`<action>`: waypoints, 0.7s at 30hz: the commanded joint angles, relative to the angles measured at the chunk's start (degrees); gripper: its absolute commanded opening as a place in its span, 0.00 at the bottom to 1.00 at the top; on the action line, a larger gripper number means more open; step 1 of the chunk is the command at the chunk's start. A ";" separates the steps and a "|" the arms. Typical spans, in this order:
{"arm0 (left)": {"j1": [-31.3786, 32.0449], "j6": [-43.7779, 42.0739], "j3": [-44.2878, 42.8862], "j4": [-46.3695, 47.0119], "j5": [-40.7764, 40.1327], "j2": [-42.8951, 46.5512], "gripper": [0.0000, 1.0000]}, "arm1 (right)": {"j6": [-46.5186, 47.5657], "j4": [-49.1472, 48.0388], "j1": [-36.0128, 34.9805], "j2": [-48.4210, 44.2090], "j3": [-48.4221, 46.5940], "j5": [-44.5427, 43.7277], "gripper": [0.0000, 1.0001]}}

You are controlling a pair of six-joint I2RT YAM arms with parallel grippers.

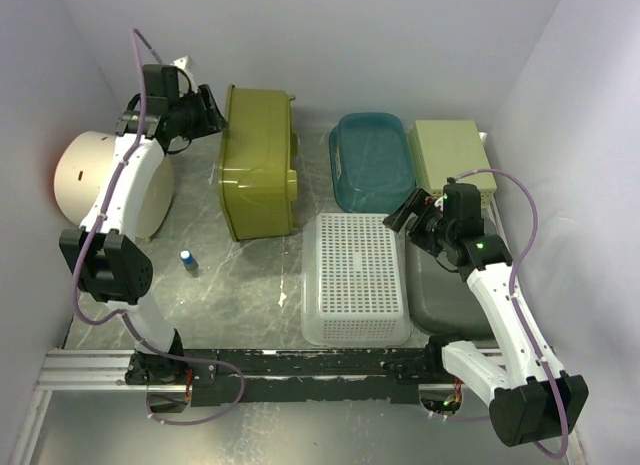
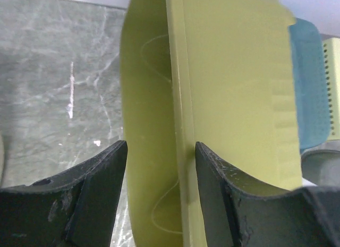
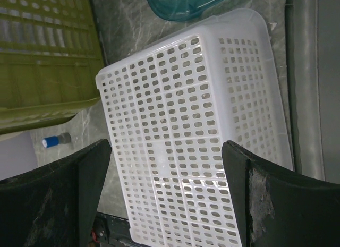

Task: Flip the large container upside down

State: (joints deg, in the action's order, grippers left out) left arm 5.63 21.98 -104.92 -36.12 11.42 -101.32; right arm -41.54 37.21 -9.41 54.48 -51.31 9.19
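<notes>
The large olive-green container (image 1: 258, 170) lies at the back left of the table with a broad smooth face turned up. My left gripper (image 1: 212, 113) is at its far left edge. In the left wrist view the fingers (image 2: 101, 178) stand apart on either side of the container's edge ridge (image 2: 179, 125), so the left gripper (image 2: 161, 172) is open and not clamped on it. My right gripper (image 1: 405, 217) hovers open over the white perforated basket (image 1: 355, 275), which fills the space between its fingertips (image 3: 167, 167). A latticed olive wall (image 3: 48, 50) shows at the top left of the right wrist view.
A white round drum (image 1: 100, 180) lies by the left wall. A teal tub (image 1: 372, 160) and a pale green basket (image 1: 450, 155) sit at the back right. A grey tub (image 1: 450, 300) lies under the right arm. A small blue-capped bottle (image 1: 187, 258) stands left of centre.
</notes>
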 commanded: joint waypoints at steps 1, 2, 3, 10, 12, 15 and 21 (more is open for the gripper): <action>5.13 -6.03 -3.21 -4.52 -11.02 4.52 0.64 | -0.52 -2.96 -0.80 0.86 0.66 1.53 0.86; 5.74 -6.11 -3.17 -4.74 -11.13 4.84 0.64 | -0.74 -3.48 -1.04 1.22 0.64 1.64 0.86; 6.27 -6.18 -3.18 -5.07 -11.37 4.95 0.64 | -0.92 -3.91 -1.33 1.78 0.60 1.64 0.86; 8.87 -7.33 -2.66 -7.54 -12.64 5.25 0.64 | -2.52 -6.20 -5.45 4.23 -0.57 0.23 0.86; 10.01 -7.50 -2.65 -8.03 -12.93 5.59 0.64 | -2.73 -6.20 -6.54 4.72 -1.20 -0.52 0.86; 11.32 -7.23 -2.09 -8.45 -12.97 6.18 0.64 | -2.99 -6.34 -7.56 4.89 -1.07 -1.24 0.86; 12.72 -5.48 1.90 -5.87 -9.47 5.05 0.61 | -3.46 -6.99 -8.27 5.42 -0.26 -1.27 0.86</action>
State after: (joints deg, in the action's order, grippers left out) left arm 17.54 15.73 -105.01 -43.11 -0.12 -96.53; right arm -44.38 32.08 -16.97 59.64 -51.33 9.15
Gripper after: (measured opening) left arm 0.628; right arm 0.860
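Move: Under and beside the left hand's open fingers is the large olive container on its side, its middle about 9 cm back, 8 cm to the right and 13 cm lower. From that hand the cream drum lies some 23 cm left and 11 cm back, the teal tray about 33 cm right and 5 cm back. From the right hand, the container is about 28 cm left, 13 cm ahead and 6 cm below; the white basket is 8 cm left, 9 cm back and 14 cm below. Sweeping right and back by about 7 cm in all, the left hand works along the container's upper left edge with its fingers still parted around that edge, pushing it rightward; it rises some 3 cm at first, then sinks about 2 cm, rolling about 10 degrees with its left side going up. The right hand, open and empty, slides about 4 cm left over the white basket, towards the container. ##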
